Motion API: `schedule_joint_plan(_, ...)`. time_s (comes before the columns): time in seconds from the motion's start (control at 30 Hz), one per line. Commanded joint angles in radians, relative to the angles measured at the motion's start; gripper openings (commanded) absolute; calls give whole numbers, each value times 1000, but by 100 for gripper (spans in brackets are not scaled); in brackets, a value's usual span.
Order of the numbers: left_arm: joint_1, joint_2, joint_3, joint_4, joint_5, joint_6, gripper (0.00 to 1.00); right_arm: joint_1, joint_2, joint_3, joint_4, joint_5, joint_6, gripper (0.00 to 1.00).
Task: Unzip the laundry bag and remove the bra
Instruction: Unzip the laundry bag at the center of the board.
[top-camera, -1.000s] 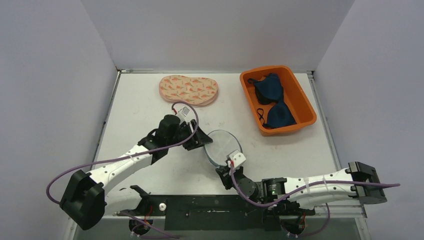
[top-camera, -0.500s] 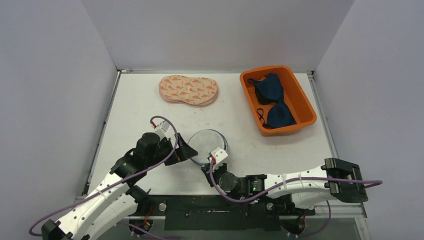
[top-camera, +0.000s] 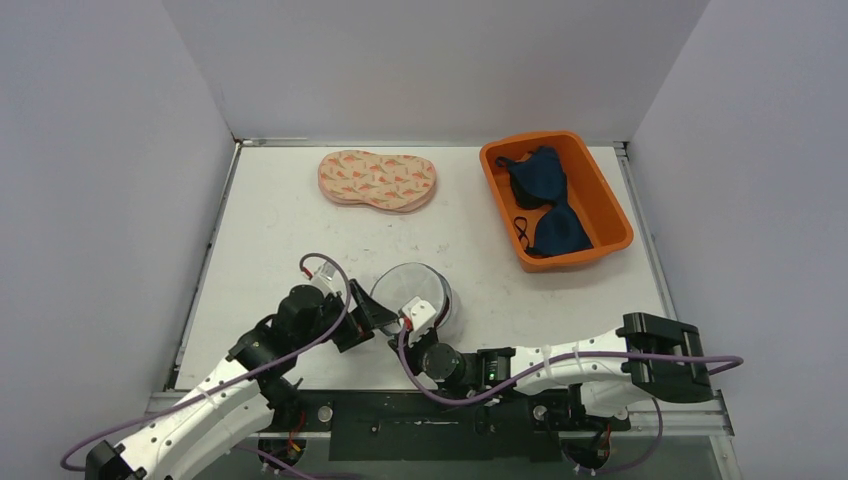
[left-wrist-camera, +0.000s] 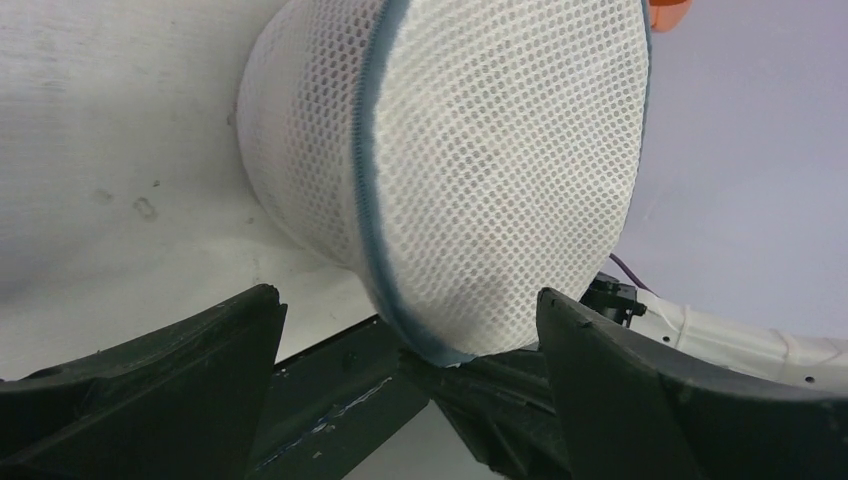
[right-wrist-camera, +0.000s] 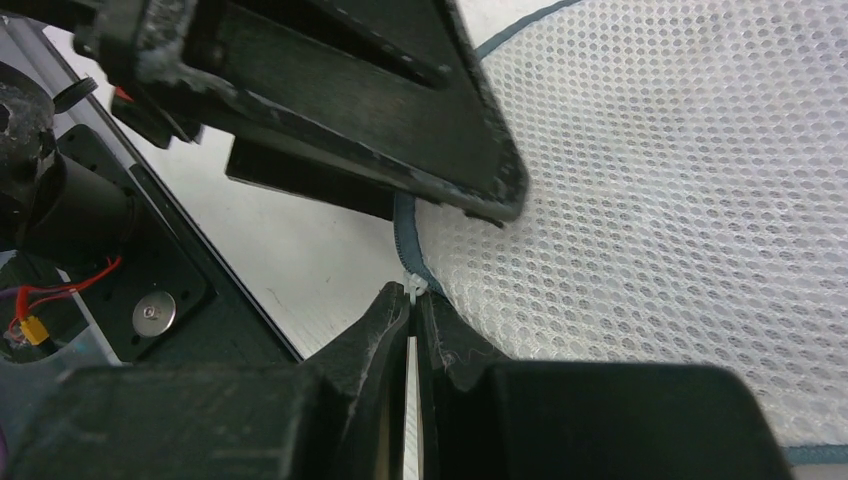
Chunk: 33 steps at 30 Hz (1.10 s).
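Observation:
The laundry bag (top-camera: 411, 291) is a round white mesh pouch with a blue-grey zip seam, propped on its edge near the table's front. The mesh fills the left wrist view, where the laundry bag (left-wrist-camera: 480, 170) looms ahead. My right gripper (right-wrist-camera: 413, 300) is shut on the small white zip pull (right-wrist-camera: 414, 287) at the seam; from above, the right gripper (top-camera: 405, 328) sits under the bag's near rim. My left gripper (left-wrist-camera: 405, 320) stands wide open, its fingers (left-wrist-camera: 150, 390) either side of the bag's lower edge without touching it. The bra is in the orange bin.
An orange bin (top-camera: 606, 203) at the back right holds dark blue garments (top-camera: 545, 190). A pink patterned pad (top-camera: 378, 180) lies at the back middle. The black base rail (top-camera: 430, 415) runs along the near edge, close under both wrists.
My left arm drew back toward the near edge and its jaws opened wide. The bag and my right gripper, still pinched on the pull, shifted left.

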<state>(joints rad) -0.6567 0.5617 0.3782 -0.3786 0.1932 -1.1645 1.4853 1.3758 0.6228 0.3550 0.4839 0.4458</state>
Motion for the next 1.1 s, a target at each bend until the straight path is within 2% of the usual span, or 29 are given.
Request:
schedule_joint_plan(0.0, -67, 86, 21, 191, -26, -55, 96, -3, 18, 54, 53, -23, -15, 5)
schedule_joint_plan(0.1, -95, 151, 24, 222, -44, -52, 98, -3, 20, 58, 53, -22, -18, 5)
schedule_joint_plan(0.17, -96, 167, 15, 234, -53, -51, 91, -3, 17, 59, 52, -19, -20, 5)
schedule_joint_plan(0.4, -83, 133, 19, 216, -125, -21, 34, -3, -56, 31, -7, 24, -6, 5)
schedule_joint_plan(0.47, -66, 136, 26, 212, -126, -8, 21, -3, -83, 20, -31, 44, 1, 5)
schedule_joint_plan(0.63, -12, 173, 46, 210, -82, 28, 0, -3, -160, -5, -112, 107, 16, 5)
schedule_joint_plan(0.9, 52, 215, 67, 210, -15, 80, 0, -8, -327, -62, -234, 205, 67, 5)
schedule_joint_plan(1.07, 61, 240, 64, 256, 1, 88, 5, -8, -375, -88, -270, 217, 77, 5)
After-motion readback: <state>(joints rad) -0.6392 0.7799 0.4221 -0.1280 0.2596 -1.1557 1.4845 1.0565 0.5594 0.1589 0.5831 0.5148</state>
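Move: The zippered rim of the laundry bag lies about 3 cm to the right of the open left gripper, 1 cm ahead and 1 cm below. The zip pull, already pinched by the right gripper, sits about 4 cm right of the left hand and 1 cm nearer the base; the bag's middle is roughly 10 cm ahead, 7 cm right and 5 cm down. From the right hand, that rim spot is some 2 cm ahead and 1 cm left, about level. Bring the left gripper about 3 cm right and slightly down onto the bag's zippered rim, shut the fingers to pinch the blue zip band, then ease it about 3 cm forward and up. Hold the right gripper near its place while they close; then, keeping the zip pull pinched, draw it some 6 cm right and 5 cm up, away from the left gripper. ##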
